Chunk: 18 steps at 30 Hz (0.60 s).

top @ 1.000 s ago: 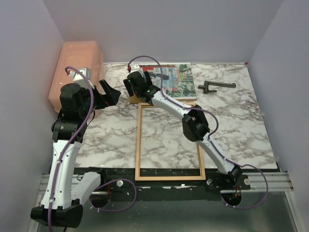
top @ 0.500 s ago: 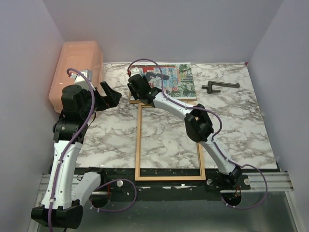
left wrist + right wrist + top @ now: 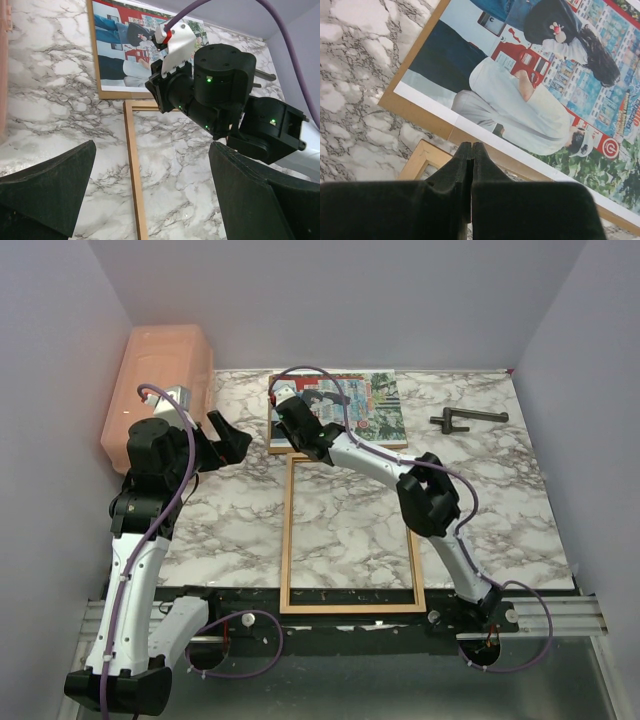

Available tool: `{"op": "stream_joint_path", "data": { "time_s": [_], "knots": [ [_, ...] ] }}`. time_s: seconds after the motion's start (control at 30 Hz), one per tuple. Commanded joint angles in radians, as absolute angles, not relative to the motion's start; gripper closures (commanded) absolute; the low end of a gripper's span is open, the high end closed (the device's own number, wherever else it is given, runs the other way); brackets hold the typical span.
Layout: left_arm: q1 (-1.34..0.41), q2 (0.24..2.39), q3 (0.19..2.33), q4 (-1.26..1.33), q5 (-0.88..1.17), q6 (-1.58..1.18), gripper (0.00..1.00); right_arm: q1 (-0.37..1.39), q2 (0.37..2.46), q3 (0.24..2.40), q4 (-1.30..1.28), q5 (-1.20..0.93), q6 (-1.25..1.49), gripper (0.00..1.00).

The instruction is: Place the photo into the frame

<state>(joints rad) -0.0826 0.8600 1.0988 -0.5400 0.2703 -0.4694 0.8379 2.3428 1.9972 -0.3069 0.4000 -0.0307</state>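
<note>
The photo [image 3: 355, 408] lies flat at the back of the table on a plain brown backing board [image 3: 420, 114]. Its print of two people shows large in the right wrist view [image 3: 520, 85]. The thin wooden frame [image 3: 287, 540] lies empty on the marble just in front of it. My right gripper [image 3: 296, 440] hangs over the board's near left corner. Its fingers [image 3: 455, 175] are shut with nothing between them, the tips above the board's edge beside the frame's corner [image 3: 422, 156]. My left gripper [image 3: 232, 435] is open and raised left of the frame. The left wrist view shows the frame's left rail [image 3: 132, 170] between its fingers.
A salmon plastic bin [image 3: 160, 375] stands at the back left, close behind my left arm. A dark metal tool [image 3: 468, 419] lies at the back right. Grey walls close in the table on three sides.
My right gripper has closed and moved slightly right, toward the photo's near left corner. The dark tool sits a little further right. The left arm has barely moved.
</note>
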Motion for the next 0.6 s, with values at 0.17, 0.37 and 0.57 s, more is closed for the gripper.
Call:
{"op": "stream_joint_path", "data": {
  "time_s": [0.17, 0.37, 0.57],
  "knots": [
    [-0.085, 0.833, 1.074, -0.536, 0.287, -0.486, 0.01, 0.870, 2.179, 1.844, -0.281, 0.346, -0.003, 0.99],
    [-0.085, 0.866, 1.065, -0.543, 0.323, -0.501, 0.01, 0.843, 2.120, 1.761, -0.329, 0.341, 0.114, 0.81],
    [-0.088, 0.985, 1.077, -0.537, 0.387, -0.519, 0.01, 0.697, 2.053, 1.698, -0.374, 0.185, 0.221, 0.51]
  ]
}}
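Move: The photo on its brown board lies flat beyond the closed right fingers, its middle about 15 cm ahead, 8 cm to the right and 3 cm lower. The frame's far rail runs along the board's near edge, its middle roughly 1 cm back and 10 cm right of that hand; the rail's left corner is 1 cm back, 6 cm left. From the left hand, the photo lies some 33 cm ahead, 24 cm right and 25 cm below. From the photo board's near edge the right hand backs off about 4 cm towards the inside of the frame, rising some 2 cm and sinking again, then swings right about 3 cm beside the far rail. The fingers begin shut and open to a bit under half as the hand tips down a little. The left hand, still wide open, sinks 2 cm late on. ##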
